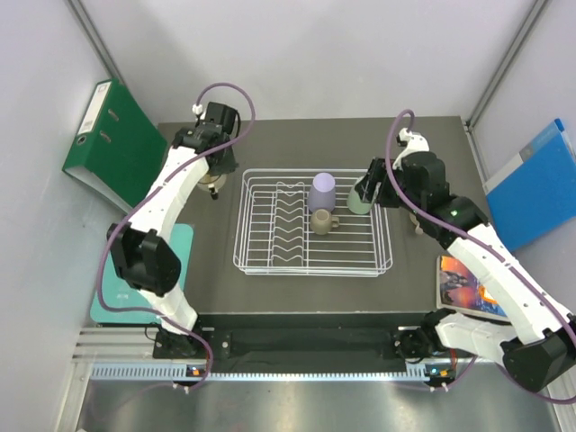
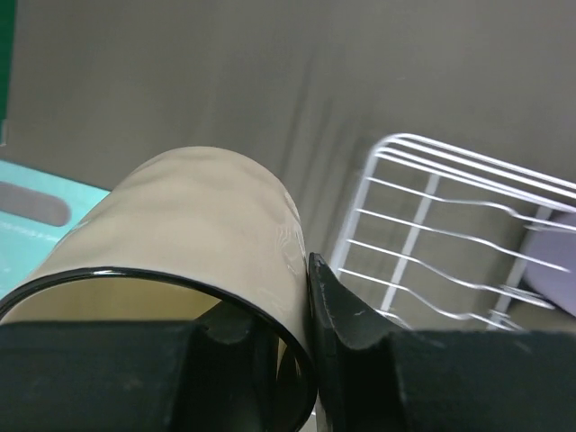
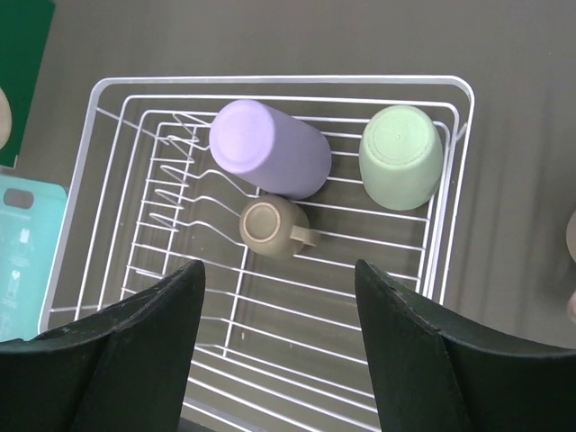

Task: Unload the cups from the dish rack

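Note:
The white wire dish rack (image 1: 261, 256) sits mid-table. Inside it, mouth down, are a lavender tumbler (image 3: 270, 148), a small olive-tan mug (image 3: 268, 227) with its handle to the right, and a mint-green cup (image 3: 401, 157) in the far right corner. My right gripper (image 3: 279, 297) hangs open above the rack with nothing between its fingers; from above it (image 1: 367, 191) partly covers the mint cup (image 1: 358, 203). Left of the rack, my left gripper (image 2: 301, 351) is shut on the rim of a cream cup (image 2: 198, 225), one finger inside and one outside. The left gripper (image 1: 213, 180) hovers over the dark table.
A teal board (image 1: 178, 245) lies at the table's left edge, beside a green binder (image 1: 112, 144). On the right lie a blue folder (image 1: 535, 184) and a colourful book (image 1: 468, 283). Grey walls close in on three sides.

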Controlling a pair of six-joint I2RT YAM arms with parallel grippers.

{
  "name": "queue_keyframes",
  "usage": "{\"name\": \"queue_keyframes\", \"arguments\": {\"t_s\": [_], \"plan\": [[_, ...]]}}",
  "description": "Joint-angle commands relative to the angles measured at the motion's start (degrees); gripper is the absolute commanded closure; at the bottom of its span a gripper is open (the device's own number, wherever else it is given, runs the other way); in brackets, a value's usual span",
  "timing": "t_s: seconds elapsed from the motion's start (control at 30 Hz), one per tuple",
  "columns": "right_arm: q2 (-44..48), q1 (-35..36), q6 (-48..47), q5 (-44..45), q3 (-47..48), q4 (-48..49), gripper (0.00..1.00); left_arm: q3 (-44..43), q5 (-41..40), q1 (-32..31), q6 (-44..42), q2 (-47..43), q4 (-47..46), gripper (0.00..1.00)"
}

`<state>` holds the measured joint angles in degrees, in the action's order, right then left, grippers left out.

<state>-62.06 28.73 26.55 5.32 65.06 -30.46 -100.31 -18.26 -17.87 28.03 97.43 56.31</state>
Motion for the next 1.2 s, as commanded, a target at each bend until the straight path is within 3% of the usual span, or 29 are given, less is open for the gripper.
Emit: {"name": "queue_keyframes", "arguments": {"t_s": [0.0,0.5,1.0,1.07,1.17], "plan": [[2.3,0.2,-1.4,1.2,0.7,0.2,0.33,-2.4,-4.4,1.9,-4.4,3.5,-0.5,1.00],[5.7,0.1,-1.9,2.1,-2.6,-0.3,0.33,-2.4,9.7,10.8,-3.2,19.0,-5.5,1.00],[4.8,0.2,-2.3,3.9,-3.5,-0.7,0.34,-7.9,13.3,12.3,-3.0,28.7,-5.5,1.00],[4.6,0.2,-2.3,4.0,-3.5,-0.5,0.34,-7.7,12.9,12.3,-2.5,28.3,-5.0,0.96],[4.1,0.2,-2.0,3.7,-3.9,0.0,0.33,-7.1,11.9,12.3,-2.5,26.2,-5.2,0.76]]}}
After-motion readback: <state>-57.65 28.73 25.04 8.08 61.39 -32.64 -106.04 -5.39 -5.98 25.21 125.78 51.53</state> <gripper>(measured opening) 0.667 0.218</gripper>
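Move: The cream cup, already pinched by its wall in the left hand, is bound for a bare table spot roughly 4 cm ahead of that hand, 5 cm to its left and 20 cm below. The dish rack's middle lies some 23 cm right of the left hand and 6 cm back, about 18 cm down; the green binder about 23 cm left and 6 cm ahead, 10 cm lower. From the right hand, the spot is some 14 cm ahead, 44 cm left and 24 cm below. The cream cup is lowered by the left hand about 18 cm to the table between binder and rack, easing some 6 cm forward and 4 cm left as it sinks. The fingers tip some 20 degrees steeper and keep their pinch on the wall; after the last bit of forward travel at the bottom, the hand holds still. The empty right hand drifts a couple of centimetres back and right, fingers open. ##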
